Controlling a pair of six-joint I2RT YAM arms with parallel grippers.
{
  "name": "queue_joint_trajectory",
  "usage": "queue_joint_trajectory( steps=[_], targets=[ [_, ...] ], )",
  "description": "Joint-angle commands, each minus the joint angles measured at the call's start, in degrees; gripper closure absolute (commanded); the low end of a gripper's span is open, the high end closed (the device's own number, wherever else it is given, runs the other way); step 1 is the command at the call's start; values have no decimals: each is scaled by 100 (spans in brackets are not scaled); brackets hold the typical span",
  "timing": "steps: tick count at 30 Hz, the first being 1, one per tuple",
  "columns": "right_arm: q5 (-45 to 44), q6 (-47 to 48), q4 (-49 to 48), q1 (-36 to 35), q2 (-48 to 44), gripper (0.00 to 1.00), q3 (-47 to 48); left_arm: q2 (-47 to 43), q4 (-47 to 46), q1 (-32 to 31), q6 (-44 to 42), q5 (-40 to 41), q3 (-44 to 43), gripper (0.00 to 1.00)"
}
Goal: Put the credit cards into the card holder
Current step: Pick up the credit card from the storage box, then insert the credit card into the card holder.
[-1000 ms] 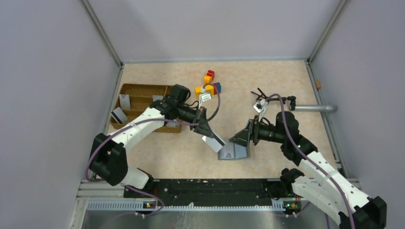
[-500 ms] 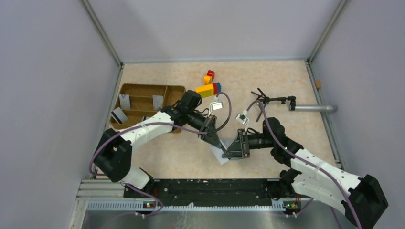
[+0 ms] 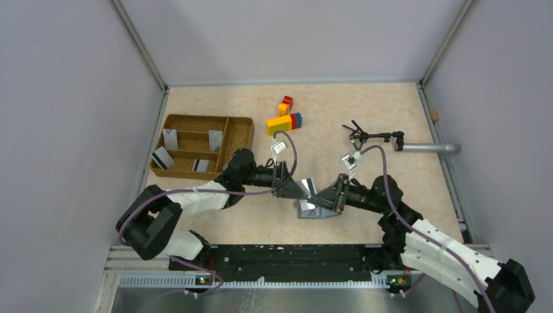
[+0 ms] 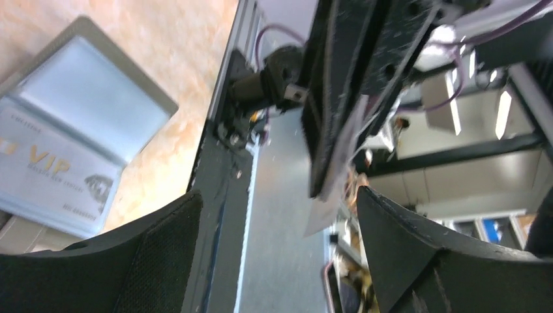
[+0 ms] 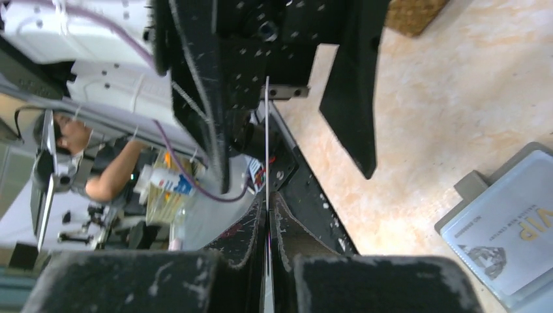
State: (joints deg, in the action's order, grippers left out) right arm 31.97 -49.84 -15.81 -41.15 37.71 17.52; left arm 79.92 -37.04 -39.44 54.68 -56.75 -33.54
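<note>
A silver-grey credit card (image 5: pixel 267 140), seen edge-on, is pinched in my right gripper (image 5: pixel 267 201), which is shut on it. Facing it, my left gripper (image 4: pixel 280 203) stands open, its fingers (image 5: pixel 352 85) on either side of the card's (image 4: pixel 328 210) far end without gripping it. From above, both grippers (image 3: pixel 298 188) (image 3: pixel 328 194) meet over the open grey card holder (image 3: pixel 306 210). The card holder (image 4: pixel 98 107) lies flat on the table with a "VIP" card (image 4: pixel 55 176) in its pocket. More credit cards (image 3: pixel 170 138) (image 3: pixel 215 139) (image 3: pixel 162 158) stand in the wicker tray.
The brown wicker compartment tray (image 3: pixel 239 128) sits at the left. Coloured toy blocks (image 3: pixel 283 122) (image 3: pixel 285 102) lie behind the grippers. A black tool (image 3: pixel 365 136) and a metal tube (image 3: pixel 427 148) lie at the right. Walls close in on three sides.
The card has passed from my left gripper to my right. The left jaws opened, the right jaws shut on it, and both arms shifted over the card holder.
</note>
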Motion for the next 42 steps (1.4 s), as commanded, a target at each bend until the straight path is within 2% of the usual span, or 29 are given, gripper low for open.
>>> queue_joint_trajectory(
  steps=[1,4,9,11,17,24,26,28,30,32,34,37,39,42],
  targets=[
    [-718,-511,-1387,-54,-163,100,-364,-168,-3219,-266,1754,1226,517,16],
    [-703,-491,-1459,-52,-166,100,-363,-27,-3972,-444,2124,1543,674,26],
    [-703,-482,-1405,-51,-252,100,-374,180,-4228,-560,2205,1686,682,56],
    [-745,-477,-1354,-51,-328,100,-381,147,-4018,-565,2110,1718,697,60],
    [-841,-482,-1250,-51,-484,100,-443,-326,-2985,-576,1591,1940,746,63],
    [-860,-424,-1090,-51,-483,100,-371,-641,-1943,-574,1159,1846,627,98],
    [-924,-351,-774,-57,-502,100,-282,-717,-1671,-575,1041,1887,636,100],
    [-1225,-145,73,-52,-540,82,-38,-827,-1157,-574,859,2068,638,100],
    [-1789,150,1256,-44,-580,49,327,-913,-387,-575,625,2426,611,100],
    [-2608,316,2618,-40,-564,30,728,-903,250,-576,435,2762,559,100],
    [-3314,447,3665,-9,-480,23,1113,-770,638,-574,326,2909,500,100],
    [-4058,550,4598,-5,-266,20,1385,-414,784,-584,358,2857,417,100],
    [-4270,593,4826,-1,-22,20,1428,-162,679,-603,412,2797,383,100],
    [-4173,629,4646,1,364,20,1332,204,474,-633,498,2710,311,100]
  ],
)
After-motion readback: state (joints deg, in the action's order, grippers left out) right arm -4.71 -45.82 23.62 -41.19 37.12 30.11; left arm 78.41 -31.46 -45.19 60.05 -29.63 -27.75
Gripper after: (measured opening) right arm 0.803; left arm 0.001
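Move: The credit card in my shut right fingers, held by one long edge, has its middle about 3 cm to the left of them; from my open left hand it lies some 3 cm to the right and 3 cm up, 1 cm back. The card holder lies open about 15 cm below my left hand and 6 cm to its right, level with it; its VIP card page is only 3 cm to the right. I raise my left hand about 6 cm, tipping its fingers up and reaching slightly right, and pinch the free long edge of the card while my right hand lifts a little with it. Once the left grip is shut, my right fingers open, let go and withdraw right, forward and down; my left hand then lowers the card roughly 12 cm towards the holder, easing forward. ##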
